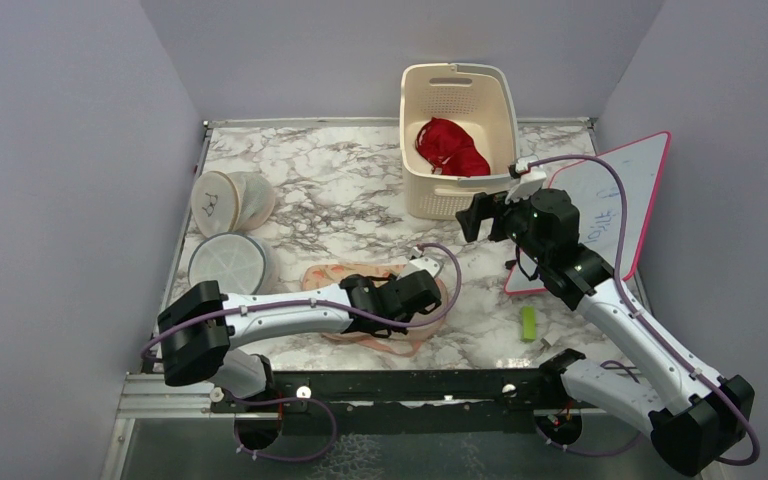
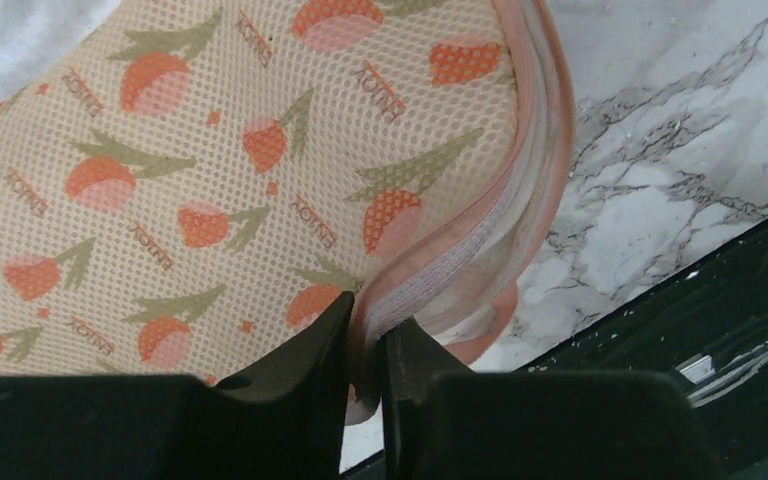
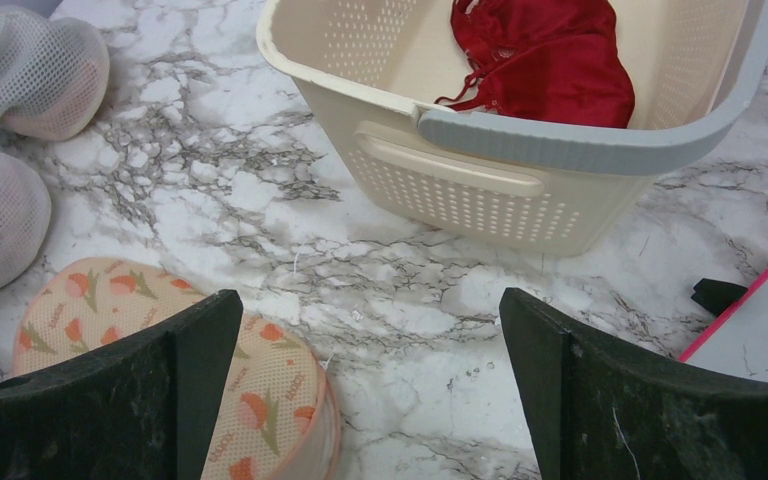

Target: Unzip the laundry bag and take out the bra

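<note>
The peach laundry bag (image 1: 360, 275) with orange and green motifs lies flat near the table's front edge; it also shows in the left wrist view (image 2: 210, 180) and the right wrist view (image 3: 260, 400). My left gripper (image 1: 430, 290) is shut on the bag's lifted edge (image 2: 430, 290), the fabric pinched between the jaws. The red bra (image 1: 452, 147) lies inside the cream basket (image 1: 438, 198), also seen in the right wrist view (image 3: 550, 60). My right gripper (image 1: 475, 218) is open and empty, hanging above the marble in front of the basket (image 3: 480, 160).
Two round white mesh cases (image 1: 228, 200) (image 1: 228, 262) lie at the left, also in the right wrist view (image 3: 30, 70). A pink-edged whiteboard (image 1: 610, 195) leans at the right. A small green object (image 1: 528, 323) lies near the front edge.
</note>
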Controlling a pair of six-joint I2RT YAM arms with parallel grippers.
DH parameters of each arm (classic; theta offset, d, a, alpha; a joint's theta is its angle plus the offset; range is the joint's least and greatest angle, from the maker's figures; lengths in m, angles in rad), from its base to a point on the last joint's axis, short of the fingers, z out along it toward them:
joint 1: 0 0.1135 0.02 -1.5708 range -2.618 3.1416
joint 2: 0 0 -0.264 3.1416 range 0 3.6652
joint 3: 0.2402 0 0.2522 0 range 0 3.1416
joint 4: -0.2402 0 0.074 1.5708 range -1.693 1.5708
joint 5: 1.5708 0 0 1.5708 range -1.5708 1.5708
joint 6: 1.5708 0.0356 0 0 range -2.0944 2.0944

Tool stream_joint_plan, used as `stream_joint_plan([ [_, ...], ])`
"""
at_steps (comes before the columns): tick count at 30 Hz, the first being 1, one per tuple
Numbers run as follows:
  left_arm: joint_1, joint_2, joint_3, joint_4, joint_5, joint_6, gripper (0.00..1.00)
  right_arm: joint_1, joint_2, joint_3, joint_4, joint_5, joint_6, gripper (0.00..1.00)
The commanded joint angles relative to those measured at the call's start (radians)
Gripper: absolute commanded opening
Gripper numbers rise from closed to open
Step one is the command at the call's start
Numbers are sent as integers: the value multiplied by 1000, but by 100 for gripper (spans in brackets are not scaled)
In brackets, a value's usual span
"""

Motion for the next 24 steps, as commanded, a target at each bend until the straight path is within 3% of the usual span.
stream_joint_plan([
  [1,-15,4,-36,68,77,9,14,0,-15,-5,-19,-27,-11,100],
  [3,-16,-6,-60,104,121,30,23,1,-19,4,-32,-31,-11,100],
  [4,-16,-19,-70,119,135,41,34,1,-25,8,-41,-34,-12,100],
  [6,-17,-60,-92,164,165,73,76,1,-43,21,-61,-44,-16,100],
  [10,-10,-175,-123,269,222,146,90,1,-90,48,-115,-64,-16,100],
  [11,-5,-198,-125,293,242,166,98,1,-102,57,-131,-68,-16,100],
  [19,181,-333,-24,336,214,267,99,1,-211,134,-228,-137,-52,100],
  [24,323,-404,60,367,21,326,99,1,-311,197,-260,-105,-78,100],
])
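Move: The left hand still pinches the right-hand rim of the laundry bag's flap, low over the table, with the bag's middle about 10 cm to its left, 3 cm farther out and 4 cm below. From this hand, the laundry basket stands roughly 32 cm ahead and 5 cm to the right, its middle some 8 cm higher; the green block lies level with it, 18 cm to the right and 4 cm lower. The right hand has the bag about 18 cm left, 13 cm back and 17 cm below. The left fingers let go of the flap's rim, spreading wide as the hand sinks and draws back about 2.5 cm; then it lifts clear, climbing some 17 cm and swinging forward over the bag, tilting about 30 degrees. The right hand, empty and open, retreats up and back about 10 cm, away from the basket. ##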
